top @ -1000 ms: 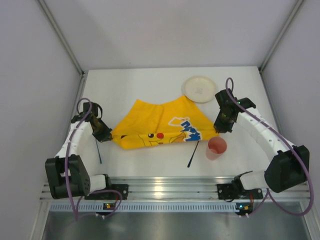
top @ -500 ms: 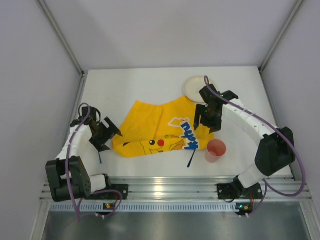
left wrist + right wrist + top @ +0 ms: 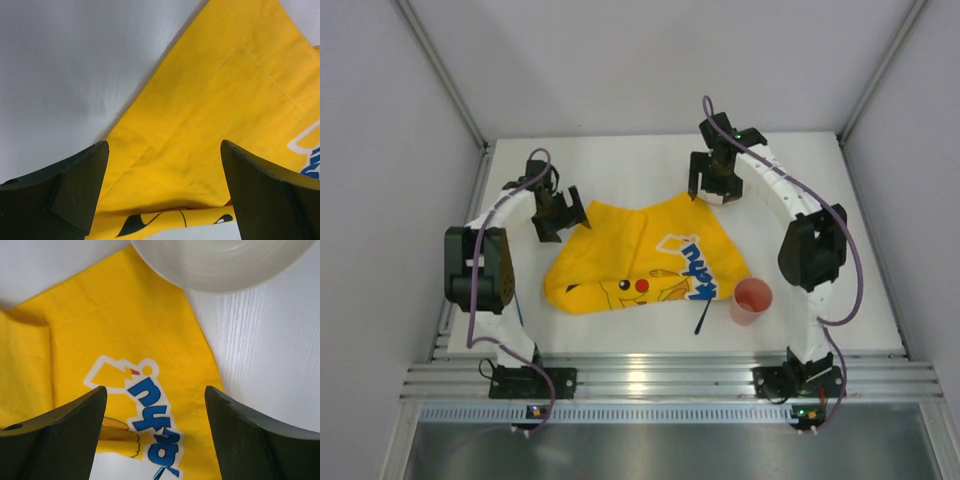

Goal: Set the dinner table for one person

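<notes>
The white dinner table [image 3: 620, 165] carries a yellow Pikachu-print cloth [image 3: 640, 250], rumpled and folded over along its near left edge. My left gripper [image 3: 563, 213] hovers open over the cloth's far left corner. The left wrist view shows my left gripper [image 3: 162, 150] with yellow cloth [image 3: 210, 100] and white table below the spread fingers. My right gripper [image 3: 713, 185] is open above the cloth's far right corner and hides most of a white plate. In the right wrist view my right gripper [image 3: 155, 390] frames the blue lettering on the cloth [image 3: 155, 425], with the plate [image 3: 225, 262] just beyond.
A pink cup [image 3: 752, 298] stands near the cloth's right corner. A thin dark utensil [image 3: 704, 314] lies beside it, partly under the cloth. The ribbed aluminium rail [image 3: 660, 375] runs along the near edge. Grey walls enclose the table on three sides.
Both grippers have opened and let go of the cloth's near corners. Both arms have swung away to the cloth's far edge. The cloth's near left side has dropped towards the table's near edge.
</notes>
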{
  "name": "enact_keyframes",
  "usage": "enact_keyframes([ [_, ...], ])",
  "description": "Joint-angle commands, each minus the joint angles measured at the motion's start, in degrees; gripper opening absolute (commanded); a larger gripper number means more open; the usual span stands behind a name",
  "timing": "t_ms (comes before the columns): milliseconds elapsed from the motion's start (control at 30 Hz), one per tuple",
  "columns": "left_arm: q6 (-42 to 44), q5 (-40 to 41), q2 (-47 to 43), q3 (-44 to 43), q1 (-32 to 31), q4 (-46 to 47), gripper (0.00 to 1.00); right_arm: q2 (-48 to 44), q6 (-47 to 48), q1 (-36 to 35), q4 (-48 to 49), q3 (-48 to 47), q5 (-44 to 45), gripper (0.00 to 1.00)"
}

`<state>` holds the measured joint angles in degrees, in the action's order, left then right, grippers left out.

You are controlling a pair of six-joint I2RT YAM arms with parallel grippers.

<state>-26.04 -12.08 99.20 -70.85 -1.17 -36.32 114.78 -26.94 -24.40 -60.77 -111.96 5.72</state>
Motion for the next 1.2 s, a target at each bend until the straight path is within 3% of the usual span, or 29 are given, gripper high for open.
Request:
enact_keyframes([
  [0,3.37,3.28,7.22,-6.65,-3.39,1.07,0.99,5.26,2.33,2.68,-0.76,-3.44,-1.14,0.79],
  [100,3.72,3.46,12.15,-9.92,-4.28,1.60,0.97,7.29,1.80,5.76,3.01,-1.60,-5.45,0.79],
  [300,4.25,5.31,17.96,-12.82,-5.95,0.10,0.83,9.67,1.18,8.58,10.57,4.29,-13.45,0.77],
  [467,3.98,4.52,19.63,-12.30,-5.95,0.72,0.53,13.80,1.54,8.50,13.92,4.82,-17.14,0.75],
  [500,3.98,4.52,19.72,-12.21,-5.95,0.46,0.37,14.50,1.36,8.50,15.06,4.74,-17.66,0.75],
  [533,3.89,4.52,19.81,-12.21,-5.95,0.37,0.31,15.11,1.19,8.50,15.68,4.74,-18.10,0.74],
  [600,3.98,4.87,19.63,-11.94,-5.95,-0.15,0.20,16.87,0.75,8.49,16.73,4.30,-19.07,0.73],
  [700,4.33,5.48,19.19,-11.94,-5.95,-0.68,0.11,18.81,-0.13,8.41,17.79,4.03,-20.48,0.70],
  [733,4.42,5.66,19.28,-11.94,-5.95,-1.03,0.01,19.07,-0.48,8.32,18.06,4.12,-20.66,0.62],
  [800,4.51,6.10,19.10,-12.21,-5.95,-1.30,0.00,19.78,-0.66,8.23,18.50,4.21,-20.92,0.47],
  [833,4.51,6.19,19.10,-12.21,-5.95,-1.65,0.00,19.78,-0.57,8.14,18.58,4.21,-21.01,0.21],
  [900,4.51,6.80,19.10,-12.56,-5.86,-1.92,0.00,19.87,-0.57,8.14,18.50,4.21,-20.48,0.05],
  [933,4.68,7.06,19.19,-12.99,-5.77,-2.27,0.00,19.87,-0.48,8.23,18.58,4.21,-20.39,0.00],
  [1167,5.56,7.85,19.28,-13.96,-0.33,-3.58,0.00,18.81,-2.06,10.07,17.10,4.38,-16.45,0.00],
])
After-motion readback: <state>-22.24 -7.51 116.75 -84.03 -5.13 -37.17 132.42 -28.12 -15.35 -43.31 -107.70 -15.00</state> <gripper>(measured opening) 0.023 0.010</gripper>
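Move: The left hand stands open above the yellow cloth's left edge: the stretch it will pinch is about 5 cm ahead, 3 cm to the right and 6 cm down. The fork is some 14 cm back and 12 cm to the left. The right hand's target, the cloth's far right edge beside the plate, is about 5 cm ahead and 13 cm below. From that hand the plate's middle lies about 15 cm ahead and 4 cm right, the cup about 21 cm back and 11 cm right. Down and forward go both open hands onto the spread cloth. The right sinks about 13 cm, swinging out to its right and back, and rolls its left side up to reach in close by the plate's near rim; the left drops about 5 cm while easing forward and right. Each shuts and pinches the cloth's edge, the left first, then drawing slightly left. ##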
